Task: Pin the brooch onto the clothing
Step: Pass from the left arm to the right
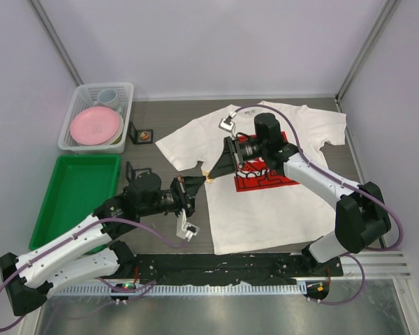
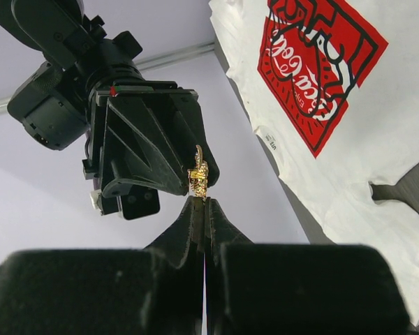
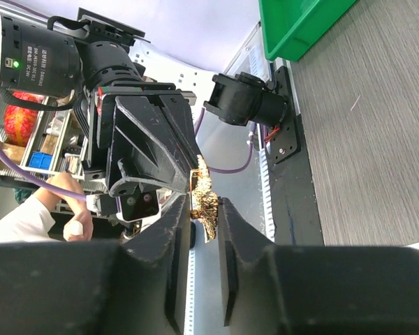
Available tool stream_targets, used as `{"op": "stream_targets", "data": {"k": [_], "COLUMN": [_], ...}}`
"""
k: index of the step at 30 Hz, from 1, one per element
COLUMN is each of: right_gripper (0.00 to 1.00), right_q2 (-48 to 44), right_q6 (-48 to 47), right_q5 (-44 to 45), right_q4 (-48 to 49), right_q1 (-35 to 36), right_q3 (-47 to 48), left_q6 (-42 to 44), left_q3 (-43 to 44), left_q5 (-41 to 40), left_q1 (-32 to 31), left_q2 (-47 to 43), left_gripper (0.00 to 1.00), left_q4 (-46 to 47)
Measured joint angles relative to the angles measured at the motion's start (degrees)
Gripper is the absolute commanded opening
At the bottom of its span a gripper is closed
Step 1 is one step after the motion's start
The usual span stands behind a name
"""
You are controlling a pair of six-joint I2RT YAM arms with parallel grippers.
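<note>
The clothing (image 1: 265, 202) is a white T-shirt with a red chest print, spread flat on the table and also visible in the left wrist view (image 2: 377, 125). A small gold brooch (image 1: 209, 177) hangs in the air just off the shirt's left edge, where both arms meet. My left gripper (image 1: 204, 180) is shut on its lower end (image 2: 203, 204), with the brooch (image 2: 198, 179) sticking out past the tips. My right gripper (image 1: 214, 174) faces it from the other side. Its jaws (image 3: 206, 208) stand narrowly apart with the brooch (image 3: 209, 199) between them, touching both pads.
A white basket (image 1: 129, 105) at the back left holds a pink plate (image 1: 95, 125) and a cup (image 1: 108, 95). A green tray (image 1: 77, 188) lies left of the arms. Two small black stands (image 1: 141, 134) (image 1: 135, 171) sit between the basket and the shirt.
</note>
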Motion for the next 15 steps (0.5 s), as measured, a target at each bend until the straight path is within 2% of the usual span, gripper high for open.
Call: {"op": "stream_targets", "data": {"k": [1,5,14,15], "right_gripper": [0.12,0.02,0.01,0.01], "right_q2": [0.0,0.0,0.0,0.0], "right_q6": [0.57,2.12,2.27,2.12], "right_q5": [-0.04,-0.42,-0.61,-0.61], "right_q4": [0.37,1.95,2.69,2.64], "right_q1": [0.0,-0.15,0.0,0.0], "right_q3": [-0.15,-0.22,-0.68,-0.68], "left_q6": [0.02,0.44,0.48,0.48], "left_q3": [0.0,-0.22,-0.81,-0.9], "left_q5": [0.0,-0.22,-0.55,-0.55], "left_q1": [0.0,0.0,0.0,0.0], "left_q2": [0.0,0.0,-0.81,-0.96], "left_gripper": [0.0,0.0,0.0,0.03], "left_q4": [-0.04,-0.33,-0.39,-0.42]}}
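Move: The brooch sticks out of the left hand's fingertips, about 2 cm to the right of that hand and 1 cm ahead. From the right hand it lies some 2 cm to the left, level with it in height and reach, between the parted fingertips. The shirt's red print is about 13 cm ahead of the right hand, 17 cm to its right and 26 cm below. Staying in place, the right fingers close about a quarter, pinching the brooch that the left still holds. ##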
